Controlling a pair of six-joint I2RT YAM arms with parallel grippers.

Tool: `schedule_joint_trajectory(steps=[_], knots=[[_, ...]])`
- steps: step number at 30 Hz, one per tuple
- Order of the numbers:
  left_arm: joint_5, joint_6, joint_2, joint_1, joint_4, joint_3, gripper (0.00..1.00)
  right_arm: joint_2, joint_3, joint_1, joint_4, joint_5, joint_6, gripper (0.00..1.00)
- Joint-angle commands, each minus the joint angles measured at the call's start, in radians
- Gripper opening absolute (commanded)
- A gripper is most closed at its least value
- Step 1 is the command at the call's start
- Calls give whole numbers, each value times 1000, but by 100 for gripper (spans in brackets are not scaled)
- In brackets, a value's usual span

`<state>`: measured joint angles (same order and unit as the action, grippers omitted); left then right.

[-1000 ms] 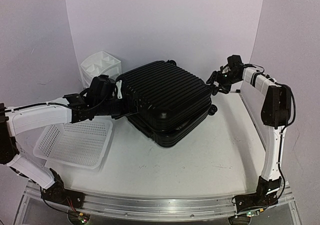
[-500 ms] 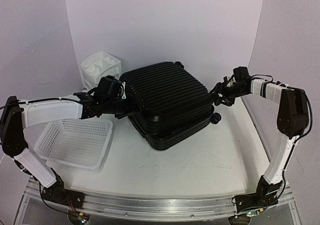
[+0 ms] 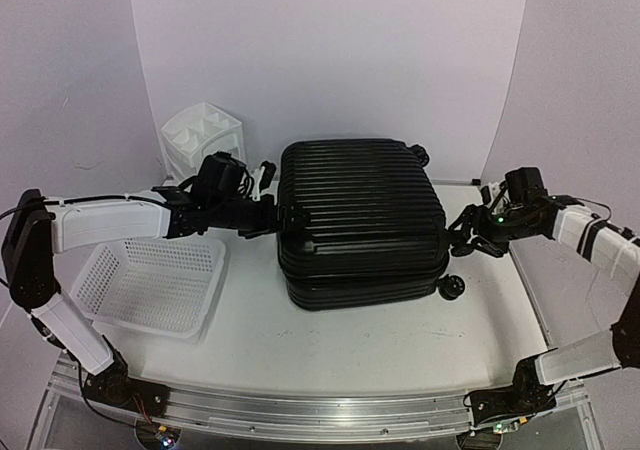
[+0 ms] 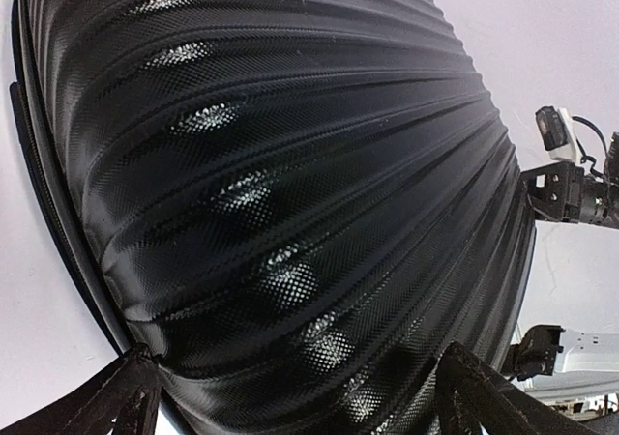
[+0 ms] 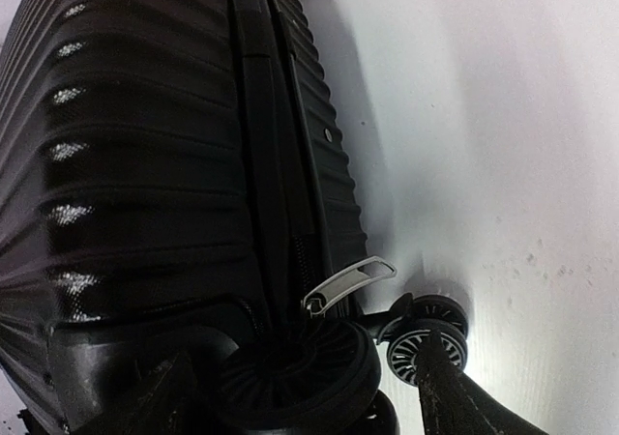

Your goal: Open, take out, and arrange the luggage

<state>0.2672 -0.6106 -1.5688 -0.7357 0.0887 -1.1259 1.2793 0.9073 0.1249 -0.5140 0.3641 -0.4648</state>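
The luggage (image 3: 360, 215), a large black ribbed hard-shell suitcase, lies flat and closed in the middle of the table, squared to the front edge. Its shell (image 4: 290, 164) fills the left wrist view. My left gripper (image 3: 268, 215) is against its left side, open, with the fingertips (image 4: 126, 396) spread wide around the curved shell edge. My right gripper (image 3: 462, 238) is at the right side near the front corner. It is open, with one caster wheel (image 5: 300, 362) between its fingers. A silver zipper pull (image 5: 350, 283) and a second wheel (image 5: 426, 343) are close by.
A white mesh basket (image 3: 150, 285) sits front left beside the left arm. A small white drawer unit (image 3: 200, 135) stands at the back left. One caster (image 3: 452, 288) sticks out at the suitcase's front right corner, another (image 3: 420, 155) at the back right.
The suitcase has turned from a diagonal lie to square with the table edge. The right arm swung from the back right corner forward along the right side. The left gripper stayed against the left side.
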Motion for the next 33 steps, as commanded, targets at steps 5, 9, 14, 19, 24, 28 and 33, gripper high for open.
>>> schedule_joint_trajectory(steps=[5,9,14,19,24,28,33], knots=[[12,35,122,32,-55,12,100,-235,165,-1,-405,-321,196,81],[113,-21,131,115,-57,35,99,-217,291,38,-443,-301,290,80],[260,-191,54,185,-208,80,100,-96,405,208,-428,-256,315,81],[370,-375,-67,200,-526,146,99,-6,467,383,-370,-268,311,85],[403,-476,-165,200,-679,154,99,39,464,434,-313,-240,285,96],[461,-566,-207,193,-823,156,99,24,433,435,-266,-219,255,98],[531,-660,-202,166,-946,125,99,31,422,440,-261,-193,254,98]])
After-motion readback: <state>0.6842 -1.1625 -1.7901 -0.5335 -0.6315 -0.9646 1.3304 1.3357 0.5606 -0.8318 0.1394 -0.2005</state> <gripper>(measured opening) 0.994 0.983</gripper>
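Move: From the left gripper, at its left edge, the middle of the luggage lies about 15 cm right, 2 cm ahead and 10 cm lower; the basket is roughly 26 cm left, 8 cm back and 17 cm down, the drawer unit some 15 cm left and 15 cm ahead, 8 cm lower. From the right gripper the luggage's middle is about 19 cm left, 3 cm ahead, 5 cm lower, with the upper near wheel just below, 1 cm left and 2 cm back. Clear the right gripper from the luggage's near-right wheels: back and slightly right while rising, then swing it left over the shell's right edge, ending some 11 cm left and 10 cm higher, turned counter-clockwise and opened fully. Lift the left gripper up and left off the luggage's left edge, shift it about 5 cm forward, then lower it back in against the left side, rolling the hand and tipping it down, fingers wide. ##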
